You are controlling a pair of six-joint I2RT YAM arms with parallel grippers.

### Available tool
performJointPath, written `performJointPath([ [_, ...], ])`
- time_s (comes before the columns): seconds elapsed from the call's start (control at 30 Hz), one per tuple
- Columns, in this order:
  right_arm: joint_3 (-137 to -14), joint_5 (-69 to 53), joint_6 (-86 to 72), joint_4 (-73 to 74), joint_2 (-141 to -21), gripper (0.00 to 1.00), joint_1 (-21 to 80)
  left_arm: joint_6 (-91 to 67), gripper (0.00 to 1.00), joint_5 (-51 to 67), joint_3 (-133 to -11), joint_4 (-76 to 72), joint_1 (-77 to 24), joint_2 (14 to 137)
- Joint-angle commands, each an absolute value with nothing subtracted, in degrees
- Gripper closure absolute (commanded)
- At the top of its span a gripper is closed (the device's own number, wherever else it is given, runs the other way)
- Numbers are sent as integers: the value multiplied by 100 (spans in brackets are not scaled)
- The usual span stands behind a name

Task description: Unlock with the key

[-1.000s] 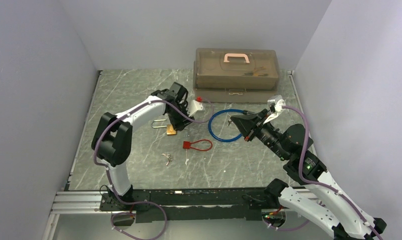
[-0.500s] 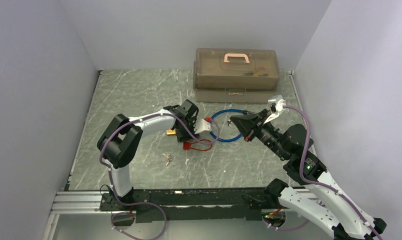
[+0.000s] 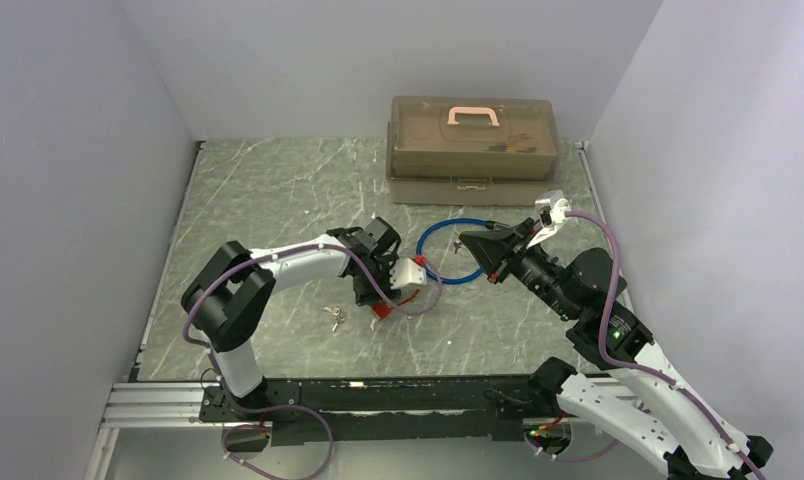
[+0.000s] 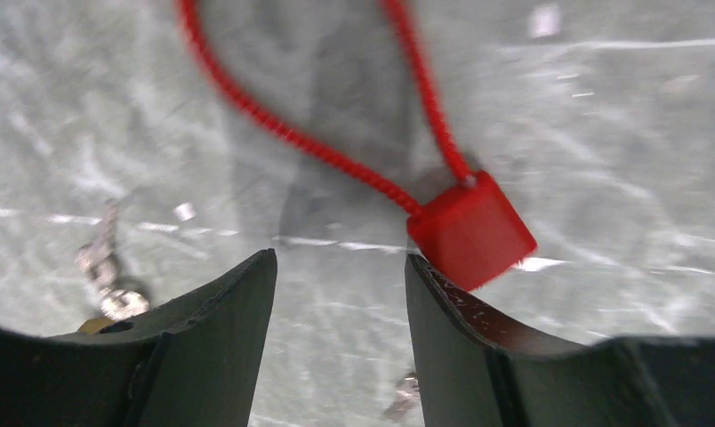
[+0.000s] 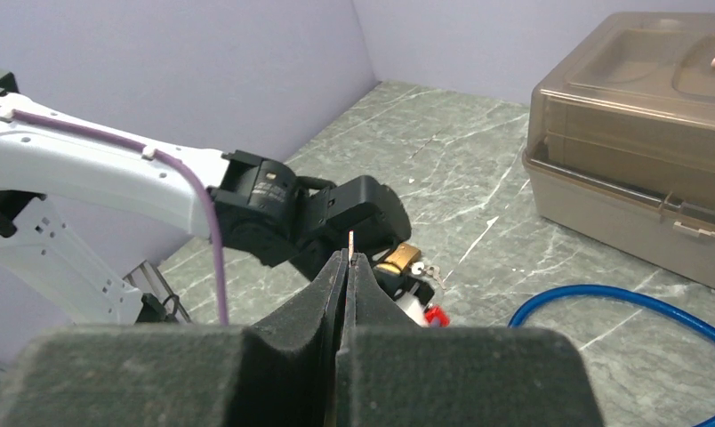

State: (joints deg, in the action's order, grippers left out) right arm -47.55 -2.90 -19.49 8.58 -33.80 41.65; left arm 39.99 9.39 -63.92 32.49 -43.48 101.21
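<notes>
A red cable lock (image 4: 469, 229) lies on the marble table, its block just past my left gripper's right finger (image 4: 443, 311). My left gripper (image 4: 341, 267) hangs low over the table, open, with nothing between its fingers. In the top view this gripper (image 3: 376, 298) covers most of the red lock (image 3: 383, 311). My right gripper (image 5: 347, 260) is shut on a key (image 5: 350, 238), whose thin blade sticks up from the fingertips. It hovers above the blue cable's near side (image 3: 465, 241). A brass padlock (image 5: 400, 256) shows behind the left gripper.
A bunch of loose keys (image 3: 335, 317) lies near the left gripper. A blue cable loop (image 3: 433, 262) lies mid-table. A brown toolbox (image 3: 473, 148) with a pink handle stands at the back. Walls close both sides.
My left arm has swung from the brass padlock toward the near right and now hangs over the red cable lock. The right arm has stayed still with the key.
</notes>
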Motion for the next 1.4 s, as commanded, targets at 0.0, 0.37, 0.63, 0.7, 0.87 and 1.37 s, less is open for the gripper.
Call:
performJointPath([
  [0.0, -4939, -281, -1872, 704, -3392, 100, 4148, 3794, 39, 1760, -6195, 3451, -4868, 9665],
  [0.37, -5036, -215, -1839, 939, -3342, 100, 4149, 3917, 32, 1842, -6561, 3613, -5073, 9869],
  [0.63, -5054, -117, -1786, 1063, -3259, 100, 4153, 6284, 18, 1810, -6085, 3586, -4792, 9205],
  [0.7, -5074, -62, -1761, 1051, -3231, 100, 4146, 6458, 18, 1772, -6198, 3453, -4768, 9319],
  [0.87, -5201, -13, -1723, 1114, -3289, 100, 4148, 7352, 5, 2277, -6429, 3733, -4786, 9425],
  [1.37, -5366, 196, -1519, 1310, -3153, 100, 4148, 9836, 1, 2575, -6883, 4528, -5487, 10095],
])
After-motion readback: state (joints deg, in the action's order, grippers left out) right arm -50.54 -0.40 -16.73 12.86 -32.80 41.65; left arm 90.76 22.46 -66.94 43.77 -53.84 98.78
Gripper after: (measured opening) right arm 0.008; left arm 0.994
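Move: The red cable lock's block lies about 5 cm behind the left hand and 1 cm to its right, a centimetre lower, at the rear fingertip. The gold padlock sits some 7 cm ahead and 6 cm left of the hand; the key bunch lies about 5 cm back and 8 cm left. From the idle right hand, the block is about 10 cm left, 2 cm ahead and 35 cm below. With its rear finger at the red block, the left hand pushes it along the table, sweeping about 6 cm back and 4 cm right. It then eases a few centimetres forward and left while rising, opens fully and turns some 60 degrees clockwise, and finally swings back and right again, dipping slightly to hang over the block with the fingers either side and clear. ##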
